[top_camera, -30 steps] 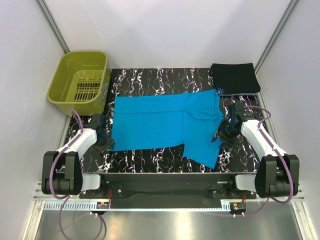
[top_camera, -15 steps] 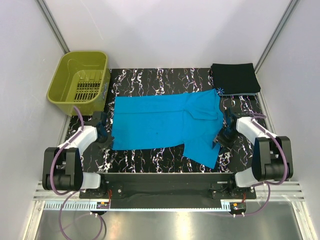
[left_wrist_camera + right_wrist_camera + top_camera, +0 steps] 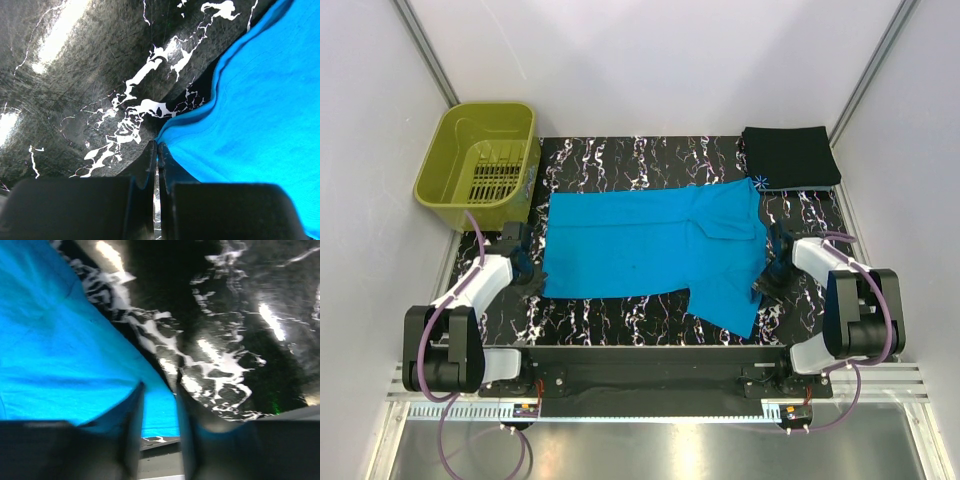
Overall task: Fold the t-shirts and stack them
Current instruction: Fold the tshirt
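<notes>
The turquoise t-shirt (image 3: 640, 245) lies spread flat on the black marbled table (image 3: 620, 155). The black t-shirt (image 3: 790, 157) lies folded at the back right, its starburst mark (image 3: 759, 182) at its near left corner. My left gripper (image 3: 527, 272) is at the turquoise shirt's near left corner. In the left wrist view my left gripper (image 3: 158, 146) is shut, with the corner of the cloth (image 3: 260, 100) at its tips. My right gripper (image 3: 772, 282) is low at the shirt's right sleeve edge. In the right wrist view my right gripper (image 3: 157, 390) is open astride the blue edge (image 3: 60, 340).
An olive-green plastic basket (image 3: 450, 175) stands at the back left corner, off the table's edge. White walls close in both sides and the back. Bare marbled table shows behind the turquoise shirt and along the near edge.
My right arm has folded back and its gripper has slid a little nearer along the sleeve edge. My left gripper has shifted slightly away from me. The shirt has kept its shape.
</notes>
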You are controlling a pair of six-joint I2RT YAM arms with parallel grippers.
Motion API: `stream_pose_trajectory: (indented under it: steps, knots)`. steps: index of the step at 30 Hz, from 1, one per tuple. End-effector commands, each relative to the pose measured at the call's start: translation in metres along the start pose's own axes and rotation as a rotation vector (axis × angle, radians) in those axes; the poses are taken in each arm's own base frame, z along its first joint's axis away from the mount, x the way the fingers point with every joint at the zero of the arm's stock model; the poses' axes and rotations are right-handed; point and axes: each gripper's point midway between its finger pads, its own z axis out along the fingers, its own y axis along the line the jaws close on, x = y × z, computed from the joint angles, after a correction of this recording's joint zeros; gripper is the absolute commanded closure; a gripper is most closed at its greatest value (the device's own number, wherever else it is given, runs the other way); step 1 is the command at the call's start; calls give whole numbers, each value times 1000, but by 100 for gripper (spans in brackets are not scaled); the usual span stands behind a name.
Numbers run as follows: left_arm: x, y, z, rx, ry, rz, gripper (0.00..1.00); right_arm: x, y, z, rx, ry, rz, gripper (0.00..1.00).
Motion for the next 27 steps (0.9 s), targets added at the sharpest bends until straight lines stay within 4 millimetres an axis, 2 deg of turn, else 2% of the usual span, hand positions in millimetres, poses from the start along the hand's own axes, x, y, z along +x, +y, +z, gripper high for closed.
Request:
stream_pose_trajectory:
  steps: [1, 2, 3, 4, 5, 6, 11, 13, 19, 27]
  knots:
    - [-8, -5, -2, 8, -23, 18, 100, -10, -3, 24, 30, -40, 50, 70]
    - [-9, -5, -3, 10, -25, 15, 100, -11, -1, 24, 28, -44, 66, 75]
    - [-9, -5, -4, 11, -28, 16, 100, -11, -2, 23, 29, -43, 76, 90]
    - [-10, -4, -5, 8, -31, 14, 100, -12, -4, 22, 35, -44, 92, 98]
    - [-10, -4, -5, 8, -32, 11, 100, -13, -5, 18, 37, -54, 107, 100]
    - [-10, -5, -7, 10, -34, 6, 100, -14, -7, 15, 41, -61, 110, 100]
    - [-8, 1, -20, 2, -44, -37, 100, -2, -12, -25, 6, -84, 150, 100]
    - [-6, 5, -27, 7, -57, -71, 100, 2, -21, -36, 7, -111, 144, 100]
    - [9, 20, -38, 9, -62, -134, 100, 15, -10, -57, -92, -86, 110, 100]
    - [21, 30, -44, 11, -51, -145, 100, 27, -19, -86, -118, -104, 116, 100]
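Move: My right hand's open fingers already straddle the t-shirt's right edge at the top of the near sleeve, about 1 cm left and 1 cm below. From this hand the sleeve's near tip hangs about 11 cm back and 2 left, while the folded-over far sleeve lies some 19 cm ahead and 8 left. My left hand already pinches the shirt's near-left corner right at its fingertips; the green basket's middle is roughly 32 cm ahead and 14 left of it. I shut my right fingers on the t-shirt's edge at the near sleeve, then lift it about 6.5 cm and draw it back some 3 cm towards me, the fingertips tilting slightly forward. Meanwhile my left hand keeps its pinch on the near-left corner, pulling it about 4 cm back and raising it about 3 cm, so both hands haul the near side together. ##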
